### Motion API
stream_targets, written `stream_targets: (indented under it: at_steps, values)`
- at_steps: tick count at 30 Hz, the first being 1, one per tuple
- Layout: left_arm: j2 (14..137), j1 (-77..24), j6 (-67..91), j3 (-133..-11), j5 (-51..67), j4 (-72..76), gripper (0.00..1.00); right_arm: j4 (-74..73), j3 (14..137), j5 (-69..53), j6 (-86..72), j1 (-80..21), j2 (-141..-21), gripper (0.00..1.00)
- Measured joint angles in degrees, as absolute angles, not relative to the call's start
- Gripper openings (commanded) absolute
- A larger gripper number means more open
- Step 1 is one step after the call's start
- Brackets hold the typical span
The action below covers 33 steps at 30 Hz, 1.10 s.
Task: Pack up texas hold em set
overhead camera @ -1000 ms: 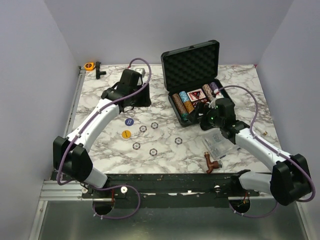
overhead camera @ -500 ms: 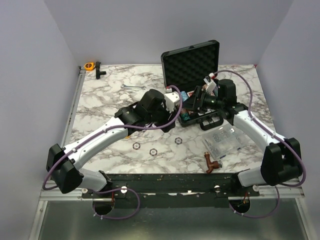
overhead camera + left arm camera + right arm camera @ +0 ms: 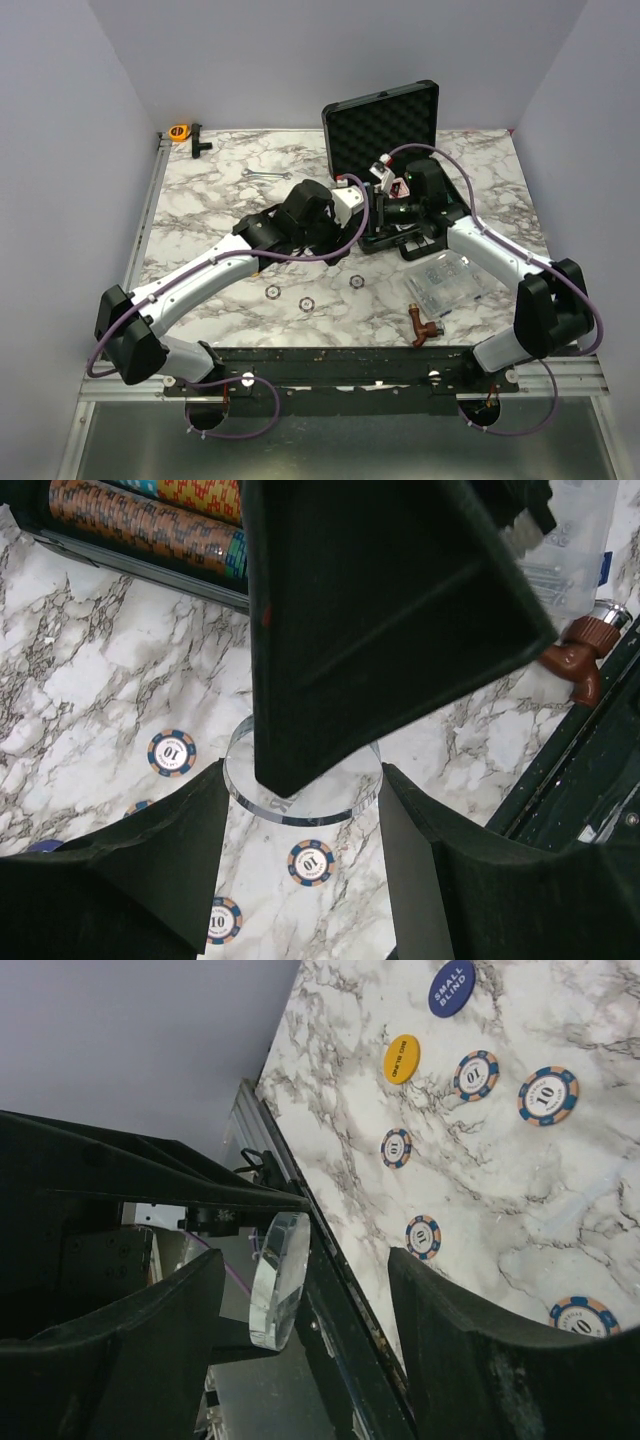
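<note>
The black briefcase [image 3: 383,128] stands open at the back right, with rows of striped chips [image 3: 140,522] in its base. In front of it my two grippers meet above the table. My left gripper [image 3: 303,780] is shut on a clear round disc [image 3: 330,798], gripped edge to edge. My right gripper [image 3: 305,1260] is open around that disc [image 3: 278,1280], which shows edge-on between its fingers, nearer one of them and touching neither. Loose "10" chips [image 3: 547,1094] lie on the marble with a blue "SMALL BLIND" disc [image 3: 451,987] and a yellow disc [image 3: 401,1058].
A clear plastic compartment box [image 3: 445,280] and a brown pipe fitting [image 3: 423,327] lie front right. Three chips [image 3: 306,300] sit near the front middle. A wrench [image 3: 262,175] lies at mid-back. An orange tape measure [image 3: 180,131] sits in the back left corner.
My left arm swung from the back left over to the case front. My right arm rose and moved left to meet it, and its jaws have narrowed around the disc.
</note>
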<state>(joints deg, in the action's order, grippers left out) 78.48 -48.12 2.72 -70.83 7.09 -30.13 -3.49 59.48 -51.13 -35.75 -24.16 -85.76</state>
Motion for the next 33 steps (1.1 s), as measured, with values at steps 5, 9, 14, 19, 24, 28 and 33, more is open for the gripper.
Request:
stream_targets:
  at_steps: [5,9,14,19,24,28,33]
  values:
    - [80.0,-48.1,2.8,-71.7,6.0,-31.1,0.08,-4.5,59.6,-50.5,-34.7,-26.5,-86.4,0.57]
    - [81.2,-48.1,2.8,-72.5,5.3,-31.9,0.08,-6.5,59.6,-48.1,-33.8,-28.0,-86.9,0.42]
    - [81.9,-48.1,2.8,-72.6,4.7,-33.1,0.17,-7.3,59.6,-45.8,-33.9,-29.1,-88.1,0.20]
    - [82.5,-48.1,2.9,-72.7,3.7,-33.2,0.75,-5.9,59.4,-45.3,-36.6,-29.6,-88.1,0.01]
    - [81.7,-48.0,3.7,-72.9,2.4,-33.2,0.95,-7.4,59.3,-35.0,-36.6,-28.7,-87.5,0.01]
    - [78.7,-47.1,4.8,-72.9,0.3,-33.1,0.97,-9.6,58.4,-24.8,-36.8,-22.4,-85.6,0.01]
    - [73.7,-45.0,6.9,-72.9,-4.6,-33.0,0.98,-11.0,58.4,-12.2,-35.9,-12.1,-85.7,0.01]
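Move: The clear dealer button is already pinched between the left fingers. From the right hand it lies about 4 cm to the left, 2 cm back and 1 cm lower, just off the right hand's open fingers. From the right hand, the middle of the chip case is some 17 cm ahead, 14 cm to the right and 18 cm down; one loose chip lies 3 cm back, 2 cm right and about 20 cm below. The right hand eases about 4 cm down, left and slightly back onto the dealer button and shuts its fingers on it, while the left hand sinks some 2 cm still holding it, then opens and backs away up and to its left. With the button pinched in its fingertips, the right hand then swings quickly right and forward, some 20 cm with a slight sinking, out over the front of the open case, turning about 45 degrees clockwise. ##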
